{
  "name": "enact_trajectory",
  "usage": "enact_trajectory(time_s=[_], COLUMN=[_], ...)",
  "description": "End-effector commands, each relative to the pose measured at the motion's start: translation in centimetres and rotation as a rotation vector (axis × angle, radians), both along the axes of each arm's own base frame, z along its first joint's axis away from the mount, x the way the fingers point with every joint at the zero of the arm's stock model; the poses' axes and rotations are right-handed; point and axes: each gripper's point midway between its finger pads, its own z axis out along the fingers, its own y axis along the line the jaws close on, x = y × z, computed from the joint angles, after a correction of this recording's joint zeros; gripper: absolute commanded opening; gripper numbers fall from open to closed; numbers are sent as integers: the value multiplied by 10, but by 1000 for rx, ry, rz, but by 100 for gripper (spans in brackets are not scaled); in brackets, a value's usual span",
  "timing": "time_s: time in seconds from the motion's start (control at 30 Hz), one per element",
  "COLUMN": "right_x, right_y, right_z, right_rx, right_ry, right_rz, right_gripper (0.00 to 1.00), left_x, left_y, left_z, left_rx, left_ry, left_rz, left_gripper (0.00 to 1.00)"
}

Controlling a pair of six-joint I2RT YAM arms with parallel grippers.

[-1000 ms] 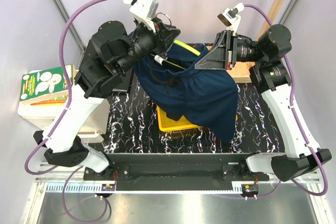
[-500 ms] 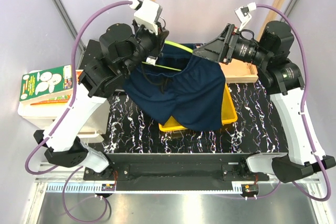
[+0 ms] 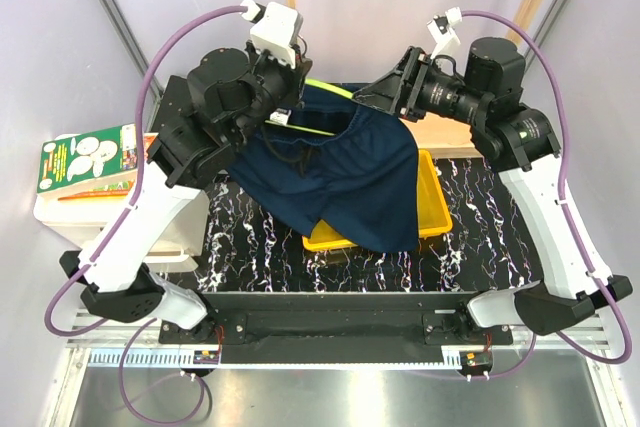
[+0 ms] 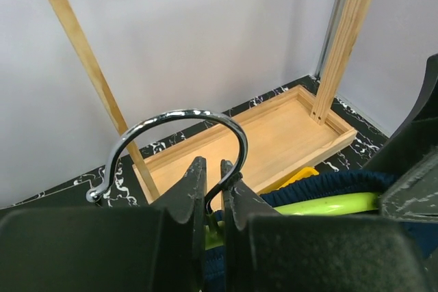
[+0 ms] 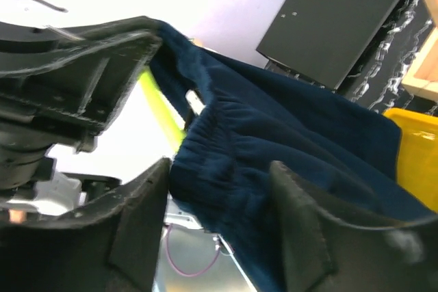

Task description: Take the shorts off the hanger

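Observation:
The dark navy shorts (image 3: 330, 172) hang by their waistband from the lime-green hanger (image 3: 328, 90) above the table, with the legs drooping over the yellow tray (image 3: 437, 197). My left gripper (image 3: 293, 97) is shut on the stem of the hanger's silver hook (image 4: 171, 141), just above the green bar (image 4: 328, 204). My right gripper (image 3: 365, 102) is at the right end of the waistband. In the right wrist view it (image 5: 220, 169) stands open, with the gathered waistband (image 5: 226, 148) between its fingers and the hanger (image 5: 161, 117) just beyond.
A shallow wooden base (image 4: 274, 135) with upright wooden posts (image 4: 345, 39) stands at the back, behind the hanger. A white bin with a green box (image 3: 85, 162) on it sits off the table's left edge. The table top (image 3: 250, 237) is black marble-patterned.
My right gripper let go of the shorts' right side and moved toward the back, staying at the right end of the waistband. The shorts swung left and hang narrower. The left gripper stayed on the hook.

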Motion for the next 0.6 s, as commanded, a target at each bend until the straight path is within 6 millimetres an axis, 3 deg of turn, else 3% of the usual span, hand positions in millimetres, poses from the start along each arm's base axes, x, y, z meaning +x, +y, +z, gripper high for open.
enact_trajectory(time_s=[0.0, 0.1, 0.13, 0.2, 0.33, 0.53, 0.57], right_x=[0, 2, 1, 1, -4, -25, -23], right_y=[-2, -7, -9, -12, -23, -59, -64], right_z=[6, 6, 6, 4, -1, -8, -18], right_rx=[-22, -21, -21, -22, -33, -50, -65], right_ry=[-27, -28, -30, -30, -32, -78, -68], right_rz=[-60, -96, -104, -120, -170, -309, -336], right_gripper=[42, 26, 15, 8, 2, 0, 0], left_x=[-15, -17, -15, -18, -16, -15, -16], left_y=[28, 33, 34, 40, 55, 93, 97], left_z=[62, 58, 53, 53, 47, 51, 52], left_rx=[-154, -154, -151, -165, -183, -264, -282], left_ry=[-153, -154, -150, -155, -146, -149, -149], left_rz=[42, 53, 65, 75, 153, 329, 348], left_gripper=[0, 0, 0, 0, 0, 0, 0])
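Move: The right hand's open fingers already straddle the right end of the shorts' waistband, whose rim lies about 1 cm to its left and level with it in reach and height. The hanger's hook stem, which the left hand still grips, is some 9 cm left of the right hand, 4 cm farther out and 4 cm higher; the yellow tray lies about 45 cm below, 4 cm ahead and 6 cm right. From the left hand that rim is about 8 cm right, 4 cm back and 4 cm lower. The right hand all but stays in place while its fingers close from two-thirds open to nearly shut, pinching the waistband, then draws it about 3 cm right and 2.5 cm down, away from the left hand, turning some 10 degrees clockwise. The left hand keeps its pinch on the hook stem and carries the hanger about 2.5 cm left and 2 cm down, easing slightly back, so the two hands pull apart. ##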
